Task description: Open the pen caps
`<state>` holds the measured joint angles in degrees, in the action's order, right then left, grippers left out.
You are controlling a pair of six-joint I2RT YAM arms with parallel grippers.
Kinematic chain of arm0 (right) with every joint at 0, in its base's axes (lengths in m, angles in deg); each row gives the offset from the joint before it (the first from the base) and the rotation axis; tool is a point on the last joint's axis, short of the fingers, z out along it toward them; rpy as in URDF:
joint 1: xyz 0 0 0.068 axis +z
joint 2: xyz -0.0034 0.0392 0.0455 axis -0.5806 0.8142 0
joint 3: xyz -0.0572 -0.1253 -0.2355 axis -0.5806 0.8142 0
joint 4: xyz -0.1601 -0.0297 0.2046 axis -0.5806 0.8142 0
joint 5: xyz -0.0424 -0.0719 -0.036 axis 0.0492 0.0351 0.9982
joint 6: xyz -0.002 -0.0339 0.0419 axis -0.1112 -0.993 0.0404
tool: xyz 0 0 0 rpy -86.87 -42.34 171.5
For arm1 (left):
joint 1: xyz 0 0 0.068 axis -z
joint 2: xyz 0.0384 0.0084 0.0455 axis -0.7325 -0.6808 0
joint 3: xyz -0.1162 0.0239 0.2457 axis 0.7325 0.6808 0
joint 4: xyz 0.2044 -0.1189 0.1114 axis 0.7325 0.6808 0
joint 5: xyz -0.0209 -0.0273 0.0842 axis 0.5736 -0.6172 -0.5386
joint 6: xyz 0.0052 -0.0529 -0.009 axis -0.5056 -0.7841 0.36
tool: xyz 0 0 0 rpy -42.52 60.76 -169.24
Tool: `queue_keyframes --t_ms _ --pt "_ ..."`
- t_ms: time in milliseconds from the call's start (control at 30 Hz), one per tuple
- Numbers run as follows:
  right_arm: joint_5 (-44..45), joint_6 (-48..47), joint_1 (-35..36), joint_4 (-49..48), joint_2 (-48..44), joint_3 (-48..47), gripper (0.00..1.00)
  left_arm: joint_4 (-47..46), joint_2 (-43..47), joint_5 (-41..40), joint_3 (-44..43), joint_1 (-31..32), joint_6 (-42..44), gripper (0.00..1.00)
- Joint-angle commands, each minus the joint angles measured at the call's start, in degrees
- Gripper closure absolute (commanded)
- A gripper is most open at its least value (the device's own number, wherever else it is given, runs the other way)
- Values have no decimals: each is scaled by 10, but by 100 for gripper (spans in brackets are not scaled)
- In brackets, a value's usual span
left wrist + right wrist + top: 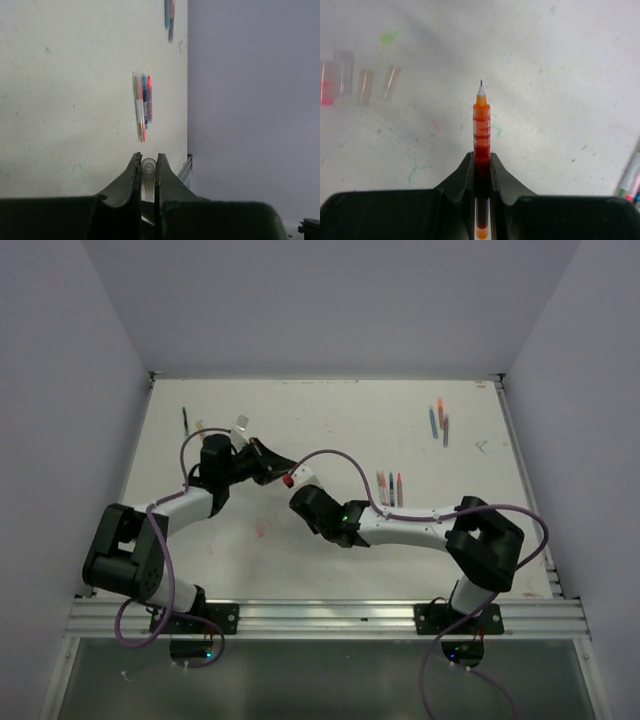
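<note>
In the right wrist view my right gripper is shut on a red-orange pen, whose bare needle tip points away above the table. My left gripper is shut on a clear, stub-like pen cap, pinched between its fingertips. Seen from the top, the left gripper and the right gripper nearly meet at mid-table, and the red plug of the right gripper's camera cable shows between them. Several loose clear caps lie on the table to the far left in the right wrist view.
A group of coloured pens lies right of centre, also in the left wrist view as pens. More pens lie at the back right. A dark pen and a yellow pen lie at the back left. Walls surround the table.
</note>
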<state>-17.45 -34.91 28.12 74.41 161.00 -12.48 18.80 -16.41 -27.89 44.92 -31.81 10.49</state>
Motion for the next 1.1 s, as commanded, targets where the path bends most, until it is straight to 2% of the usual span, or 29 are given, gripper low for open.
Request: queue_keyframes --t_ms 0,100,167,233,267,300,400,467,667,733,933,1067 --pt "-125 -1 -61 -40 -59 42 100 -39 9 17 -39 -30 -13 100" --pt "-304 29 -134 -94 -81 73 100 -14 43 -3 -36 -41 32 100" --pt "-323 37 -163 -94 -80 64 100 16 58 -35 -37 -43 56 100" --pt "-338 39 -189 -61 -60 27 100 59 52 -48 -60 -40 116 100" --pt "-342 41 -216 -52 -52 13 100 132 42 -65 -106 -33 142 100" --pt "-346 42 -228 -39 -39 -1 100 164 29 -68 -127 -29 166 100" --pt "-327 32 -271 -4 23 -73 100 189 -7 -86 -155 -17 206 100" --pt "-316 23 -294 12 83 -135 100 223 -34 -134 -184 -4 230 100" --pt "-279 -1 -321 76 217 -274 100 319 -144 -206 -276 23 283 99" --pt "-266 -10 -324 83 237 -307 100 328 -171 -234 -296 28 289 99" --pt "-238 -25 -327 121 292 -370 100 350 -234 -276 -346 46 300 97" --pt "-233 -27 -327 121 286 -359 100 356 -260 -272 -361 48 297 93"
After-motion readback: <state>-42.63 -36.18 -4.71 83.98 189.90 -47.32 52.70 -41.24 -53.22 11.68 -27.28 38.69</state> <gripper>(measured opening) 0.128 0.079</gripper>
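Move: The capped end is already off: I hold the red pen in my right hand and its clear cap in my left. The bare table the pen travels to is about 22 cm ahead and 6 cm right of my right hand, 8 cm below; the loose caps lie 4 cm ahead and 11 cm left of it, the uncapped pens 13 cm ahead and 18 cm right. From my left hand its open spot is some 10 cm ahead and 13 cm down, the caps 3 cm back and 6 cm left. I swing my right hand, still pinching the red pen, about 22 cm forward over bare table, drifting some 6 cm right and ending lower, with its fingers tipped steeper and turned clockwise. My left hand keeps its cap, arcs up and forward roughly 10 cm, then sinks to about 9 cm below its start, rolling its fingers well downward by nearly 40 degrees. ##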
